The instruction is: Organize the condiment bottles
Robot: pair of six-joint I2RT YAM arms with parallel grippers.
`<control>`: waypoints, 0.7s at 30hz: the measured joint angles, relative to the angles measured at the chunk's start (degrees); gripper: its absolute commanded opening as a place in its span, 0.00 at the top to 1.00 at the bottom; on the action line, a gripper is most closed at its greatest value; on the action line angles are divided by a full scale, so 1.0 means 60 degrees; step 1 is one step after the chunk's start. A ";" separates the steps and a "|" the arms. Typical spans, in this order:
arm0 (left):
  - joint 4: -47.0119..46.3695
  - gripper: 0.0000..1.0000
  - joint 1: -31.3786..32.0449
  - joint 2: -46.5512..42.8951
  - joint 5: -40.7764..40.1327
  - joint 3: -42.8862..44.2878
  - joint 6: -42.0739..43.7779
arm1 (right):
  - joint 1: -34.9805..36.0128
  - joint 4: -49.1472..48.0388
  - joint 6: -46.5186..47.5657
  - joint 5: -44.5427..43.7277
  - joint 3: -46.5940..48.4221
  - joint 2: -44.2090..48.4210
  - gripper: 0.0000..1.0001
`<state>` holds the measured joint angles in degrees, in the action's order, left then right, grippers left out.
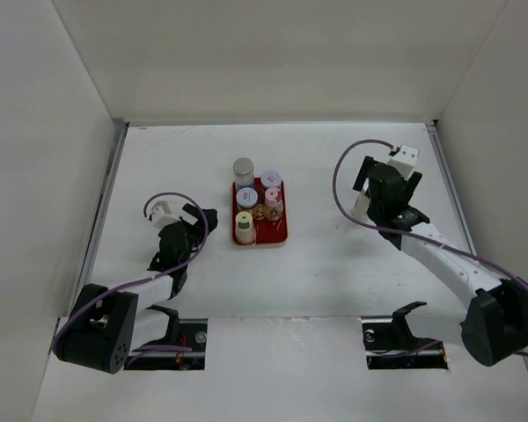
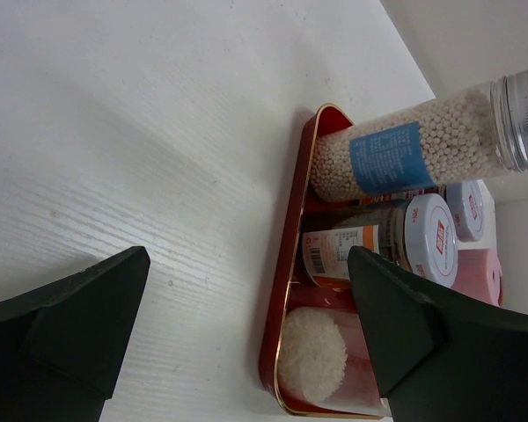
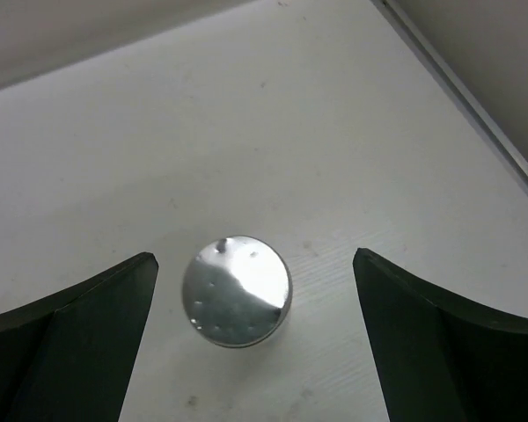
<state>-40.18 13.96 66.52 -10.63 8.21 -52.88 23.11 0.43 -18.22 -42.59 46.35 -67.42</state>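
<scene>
A dark-red tray (image 1: 280, 232) holds several condiment bottles. The tall blue-label bottle with a silver cap (image 1: 244, 170) stands at its far left corner. A red-white capped one (image 1: 272, 180), another (image 1: 246, 197), a pink-capped one (image 1: 274, 200) and a cream-capped one (image 1: 245, 225) stand beside it. My left gripper (image 1: 196, 230) is open and empty, left of the tray. In its wrist view it (image 2: 246, 264) faces the tall bottle (image 2: 422, 149) and the tray's edge (image 2: 292, 264). My right gripper (image 1: 385, 195) is open above a lone silver-capped bottle (image 3: 237, 291), which stands on the table between its fingers (image 3: 88, 325).
White walls close the table on the left, back and right. A metal rail (image 1: 106, 198) runs along the left side and another (image 3: 475, 105) along the right. Two dark cut-outs (image 1: 403, 341) sit at the near edge by the arm bases.
</scene>
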 measured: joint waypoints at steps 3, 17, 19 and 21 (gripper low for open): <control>-0.0018 0.00 0.0000 0.0040 0.0036 0.0004 -0.0018 | -0.0295 0.0149 -0.0007 0.0270 -0.0029 -0.0481 0.00; -0.0051 0.00 -0.0007 0.0040 0.0058 0.0000 -0.0018 | -0.0484 0.0058 -0.0248 0.1632 -0.0022 -0.1967 0.47; -0.0051 0.00 -0.0007 0.0040 0.0062 0.0000 -0.0018 | -0.0164 0.0066 -0.0095 0.1552 -0.0098 -0.1759 0.49; -0.0047 0.00 -0.0007 0.0018 0.0058 0.0000 -0.0018 | 0.0532 0.0066 0.0080 0.1534 -0.0226 -0.1279 0.49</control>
<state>-40.47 13.91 66.63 -10.28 8.21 -52.99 26.30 0.82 -17.74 -33.39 44.99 -75.09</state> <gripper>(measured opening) 0.997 0.682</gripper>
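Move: The silver-capped bottle stands about 2 cm ahead of the right hand, 1 cm to its left, its middle some 11 cm below. From that hand the red tray lies about 33 cm left and 3 cm ahead, 18 cm down; the pink-capped bottle in its near side is about 28 cm left and 3 cm ahead, 11 cm down. From the left hand the silver-capped bottle is roughly 49 cm right and 4 cm ahead, about level in height. Sink the open right gripper about 8 cm and ease it slightly forward, tipping the fingers down some 13 degrees so they straddle the silver-capped bottle. Pinch its upper part just below the cap, then raise it about 2 cm and start left towards the red tray, some 4 cm, with the wrist turning counter-clockwise. ##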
